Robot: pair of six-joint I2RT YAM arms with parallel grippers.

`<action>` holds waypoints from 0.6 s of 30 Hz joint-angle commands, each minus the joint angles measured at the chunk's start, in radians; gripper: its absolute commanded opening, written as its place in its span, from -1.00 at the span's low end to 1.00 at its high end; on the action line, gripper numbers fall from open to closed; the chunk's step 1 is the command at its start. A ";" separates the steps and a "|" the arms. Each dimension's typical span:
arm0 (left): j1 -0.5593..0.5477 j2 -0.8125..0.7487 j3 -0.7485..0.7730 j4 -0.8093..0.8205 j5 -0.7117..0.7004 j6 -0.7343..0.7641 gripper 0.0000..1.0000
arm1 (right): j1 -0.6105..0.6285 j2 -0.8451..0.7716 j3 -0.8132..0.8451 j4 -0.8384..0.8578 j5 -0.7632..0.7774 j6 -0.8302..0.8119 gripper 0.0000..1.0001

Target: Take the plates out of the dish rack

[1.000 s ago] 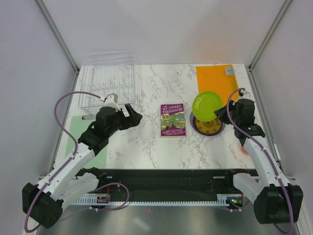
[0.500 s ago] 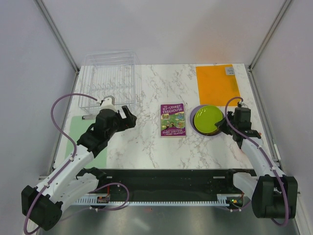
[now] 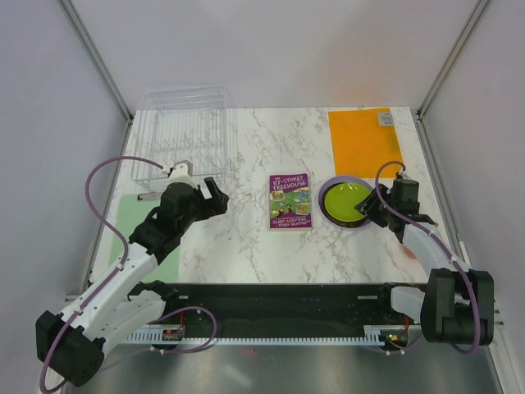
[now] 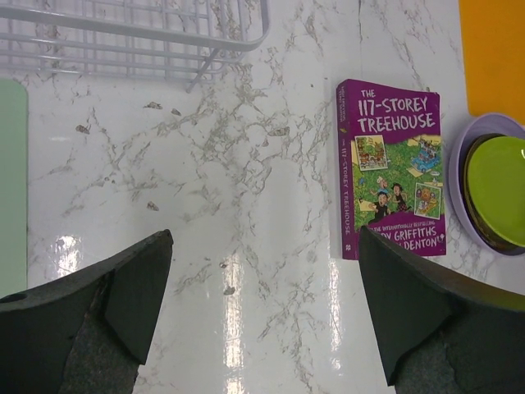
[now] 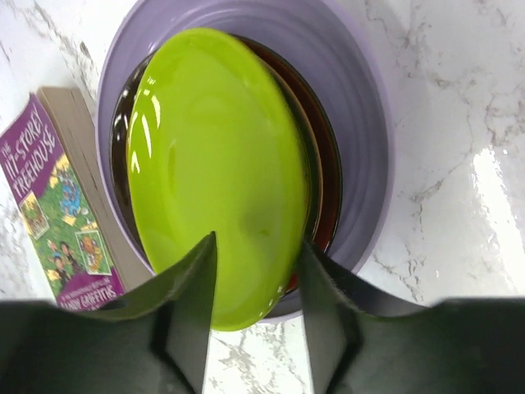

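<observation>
The lime green plate [image 3: 346,199] [image 5: 213,164] lies on top of a stack, over a dark red plate [image 5: 326,189], all inside the large lavender plate [image 3: 343,179] [image 5: 353,123] on the marble table. My right gripper [image 3: 376,205] [image 5: 257,242] stands at the stack's near right edge. Its jaws are apart on either side of the lime plate's rim, with a gap showing. The clear dish rack [image 3: 182,131] [image 4: 123,33] at the back left shows no plates. My left gripper [image 3: 215,193] [image 4: 264,234] hangs wide open above bare marble, just right of the rack's front.
A purple book [image 3: 289,200] [image 4: 390,164] lies between the arms, just left of the plate stack. An orange mat [image 3: 363,139] [image 4: 492,49] sits behind the stack. A pale green mat [image 3: 139,230] lies under the left arm.
The right gripper lowered the tilted lime plate flat onto the stack and its jaws have parted. The left arm drew back slightly, then stayed still.
</observation>
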 commanded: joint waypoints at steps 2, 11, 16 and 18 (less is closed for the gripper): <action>-0.004 0.008 -0.003 0.001 -0.045 0.036 1.00 | -0.003 0.009 0.000 0.045 -0.052 -0.026 0.24; -0.004 0.033 -0.005 0.001 -0.058 0.035 1.00 | -0.003 0.016 0.067 -0.036 -0.080 -0.086 0.74; -0.003 0.048 -0.009 0.001 -0.157 0.050 1.00 | 0.001 -0.048 0.127 -0.113 -0.058 -0.133 0.82; -0.001 0.065 -0.009 -0.001 -0.284 0.049 1.00 | 0.002 -0.106 0.165 -0.144 -0.048 -0.185 0.96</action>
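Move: The green plate's middle lies about 5 cm to the right hand's left, 3 cm ahead and 2 cm below, its near-right rim still tipped up at the part-open fingers. The purple plate beneath is centred about 4 cm left, 3 cm ahead and 4 cm below; the book is some 23 cm left and 3 cm ahead, the orange mat about 21 cm straight ahead. From the left hand the green plate lies some 40 cm right, level fore and aft, 13 cm lower. Keep spreading the right gripper's half-open fingers until they are nearly wide open, letting the green plate's rim go over the stack. Hold the hand almost in place while doing it, easing about 1 cm left with a turn of some 5 degrees counter-clockwise, then lift it about 2 cm straight up off the plate. ##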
